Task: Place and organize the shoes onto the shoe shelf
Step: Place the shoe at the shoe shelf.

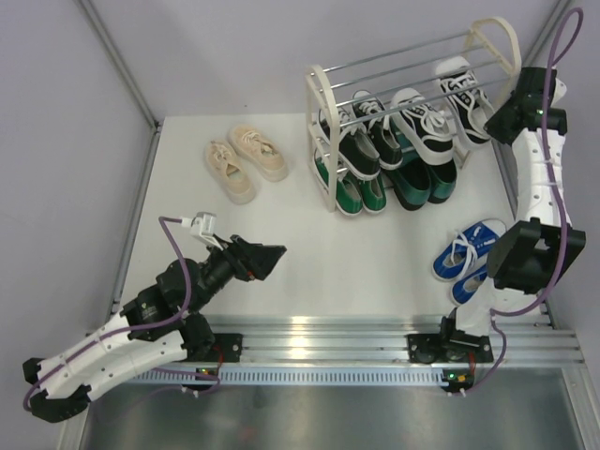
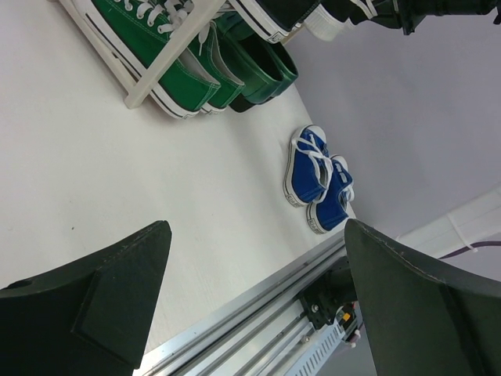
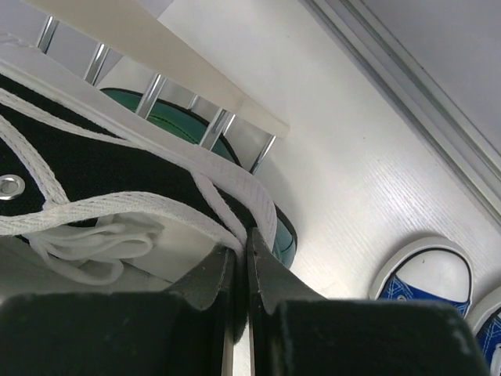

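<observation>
The shoe shelf (image 1: 319, 122) stands at the back right. On it are black canvas sneakers (image 1: 361, 131), green canvas sneakers (image 1: 349, 192), dark green loafers (image 1: 417, 183) and two striped sneakers (image 1: 422, 122). My right gripper (image 3: 246, 243) is shut on the heel rim of one black-and-white striped sneaker (image 3: 94, 168), which lies on the rods at the shelf's right end (image 1: 466, 94). Cream sneakers (image 1: 246, 159) sit on the table left of the shelf. Blue sneakers (image 1: 469, 258) lie at the front right. My left gripper (image 1: 267, 261) hangs open over the table's front left, holding nothing.
A metal rail (image 1: 319, 342) runs along the near edge with both arm bases on it. Grey walls close in the table on the left, back and right. The right arm's elbow (image 1: 530, 253) hangs just beside the blue sneakers (image 2: 317, 180).
</observation>
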Controlling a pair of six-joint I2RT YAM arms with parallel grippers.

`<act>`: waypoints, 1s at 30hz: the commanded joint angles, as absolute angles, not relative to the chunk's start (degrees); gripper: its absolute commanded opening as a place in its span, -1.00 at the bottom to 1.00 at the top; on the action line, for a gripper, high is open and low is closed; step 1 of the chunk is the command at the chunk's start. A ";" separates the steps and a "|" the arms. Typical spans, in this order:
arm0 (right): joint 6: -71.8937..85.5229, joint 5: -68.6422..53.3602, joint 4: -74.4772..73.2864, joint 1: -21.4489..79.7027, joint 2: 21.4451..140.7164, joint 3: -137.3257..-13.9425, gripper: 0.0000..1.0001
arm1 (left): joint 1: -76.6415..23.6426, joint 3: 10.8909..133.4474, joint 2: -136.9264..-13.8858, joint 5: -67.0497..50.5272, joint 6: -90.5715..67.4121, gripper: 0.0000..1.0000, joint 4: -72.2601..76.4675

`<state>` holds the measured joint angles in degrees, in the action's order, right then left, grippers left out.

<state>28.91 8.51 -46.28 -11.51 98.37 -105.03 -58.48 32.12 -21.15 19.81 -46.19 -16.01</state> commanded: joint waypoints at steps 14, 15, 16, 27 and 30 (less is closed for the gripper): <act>33.31 3.78 -38.85 -10.02 98.61 -106.88 -0.21 | -58.36 32.87 -21.71 18.90 -47.37 0.96 -15.29; 33.22 3.43 -38.76 -10.02 98.53 -106.88 -0.18 | -58.36 32.87 -21.88 18.90 -47.37 0.96 -15.29; 33.22 3.34 -38.76 -10.11 98.53 -106.88 -0.15 | -58.36 32.96 -21.80 18.81 -47.29 0.96 -15.29; 27.61 -1.58 -33.23 -11.78 90.81 -102.57 0.53 | -58.36 33.31 -21.27 17.05 -46.41 0.96 -15.29; 25.41 -1.41 -32.17 -12.39 87.38 -99.51 0.57 | -58.27 33.57 -21.27 16.88 -45.70 0.96 -15.38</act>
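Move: The black sneaker hangs by its heel end in my right fingers. Its place is the free space on the shoe shelf's tier above the green loafers, about 5 cm ahead, 8 cm left and 5 cm below this hand. The neighbouring sneaker is some 16 cm left and 1 cm ahead, also 5 cm lower; the loafers lie about 11 cm left, 3 cm back and 18 cm down. From my idle left hand, that space is roughly 35 cm ahead and 48 cm right, 4 cm lower. With my right hand I lower the sneaker about 1 cm while easing it forward and left towards its neighbour on the shelf, already starting to open my fingers. I open them wide as I edge on forward and left, then let go of the heel, rising over 4 cm and drawing back slightly while my fingertips tip up about 10 degrees. ##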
